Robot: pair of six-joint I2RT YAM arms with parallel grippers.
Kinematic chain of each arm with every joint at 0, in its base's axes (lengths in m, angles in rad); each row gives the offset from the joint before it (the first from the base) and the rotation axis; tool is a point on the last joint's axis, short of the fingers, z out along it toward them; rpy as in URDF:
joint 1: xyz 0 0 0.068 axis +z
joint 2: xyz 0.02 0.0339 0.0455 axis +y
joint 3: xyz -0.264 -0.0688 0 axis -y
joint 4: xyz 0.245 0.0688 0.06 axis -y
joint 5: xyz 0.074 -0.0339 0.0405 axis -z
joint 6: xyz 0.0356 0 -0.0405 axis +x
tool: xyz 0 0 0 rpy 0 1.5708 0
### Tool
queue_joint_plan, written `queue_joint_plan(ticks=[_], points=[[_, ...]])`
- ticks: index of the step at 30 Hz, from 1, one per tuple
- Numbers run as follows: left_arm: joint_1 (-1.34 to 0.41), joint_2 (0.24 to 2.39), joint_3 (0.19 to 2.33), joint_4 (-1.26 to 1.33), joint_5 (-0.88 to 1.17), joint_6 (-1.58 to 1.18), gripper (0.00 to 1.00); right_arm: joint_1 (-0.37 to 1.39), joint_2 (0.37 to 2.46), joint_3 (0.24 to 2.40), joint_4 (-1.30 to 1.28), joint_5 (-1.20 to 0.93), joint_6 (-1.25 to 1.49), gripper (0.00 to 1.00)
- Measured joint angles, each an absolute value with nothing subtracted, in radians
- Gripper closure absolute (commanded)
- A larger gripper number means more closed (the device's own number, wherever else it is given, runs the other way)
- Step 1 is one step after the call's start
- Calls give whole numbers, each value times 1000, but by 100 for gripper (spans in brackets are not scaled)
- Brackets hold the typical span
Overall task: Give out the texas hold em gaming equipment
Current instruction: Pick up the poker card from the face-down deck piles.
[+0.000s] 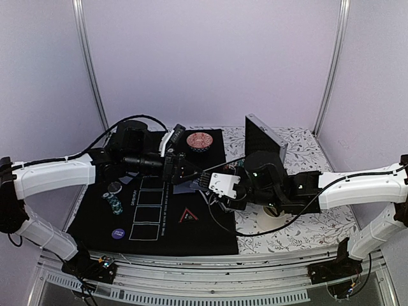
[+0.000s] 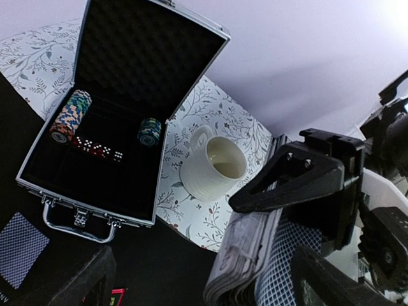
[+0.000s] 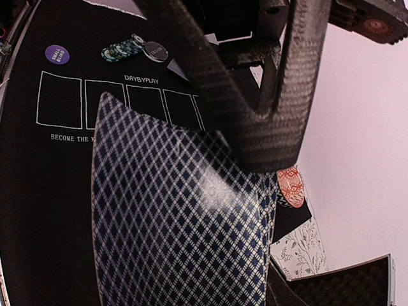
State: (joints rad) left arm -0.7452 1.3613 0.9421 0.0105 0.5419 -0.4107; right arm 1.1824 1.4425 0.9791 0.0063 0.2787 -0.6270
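Note:
My right gripper [image 1: 205, 181] is shut on a deck of grey-blue-backed playing cards [image 3: 178, 223] and holds it above the black mat [image 1: 210, 236]. The deck [image 2: 252, 255] fills the lower right of the left wrist view. My left gripper [image 1: 180, 171] hangs just left of the deck, open, with nothing between its fingers [image 2: 86, 284]. Cards lie face down on the mat. A row of striped chips [image 1: 115, 204], a grey disc [image 1: 115, 187], a purple disc [image 1: 118, 234] and the red triangle marker [image 1: 189, 217] lie on the mat.
An open metal case [image 2: 95, 210] with chip stacks [image 2: 70, 115] and dice stands on the floral cloth at the back right. A white cup [image 2: 213, 167] sits in front of it. A red patterned bowl [image 1: 199, 140] is at the mat's far edge.

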Motion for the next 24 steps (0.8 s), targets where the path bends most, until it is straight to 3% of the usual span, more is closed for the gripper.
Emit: queue_joint_plan(ticks=[7,11,14,20,22,24], points=[[-764,1409,993,-58,589,-358,12,1187,1443,979,6,279,-633,60],[-764,1417,994,-71,631,-344,27,1187,1443,979,6,279,-640,60],[-766,1435,996,-74,673,-339,41,1187,1444,979,7,279,-646,60],[-770,1454,996,-66,744,-339,97,1187,1450,979,6,278,-652,60],[-762,1454,995,-65,751,-341,100,1190,1450,979,7,282,-652,59],[-762,1454,993,-58,757,-339,100,1190,1450,979,6,283,-651,42]])
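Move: Just off the left fingertips, the poker card sits on the face-down deck in the right fingers, roughly 4 cm right, 3 cm back and 2 cm below the left hand; from the right hand it is about 2 cm left and 1 cm ahead, level. From the left hand, the card pile on the mat is some 7 cm ahead, 8 cm left; the red triangle 3 cm back, 6 cm left; the chip case 10 cm ahead, 12 cm right; all 18–20 cm below. Easing back about 3 cm, and some 2 cm each to the right and down, the left hand brings its wide-open fingers over the protruding end of the deck, turning clockwise some 15 degrees. The fingers close almost fully on the way and at the end pinch at the card end, one fingertip against the patterned back. The right hand holds still and keeps its grip on the deck. ##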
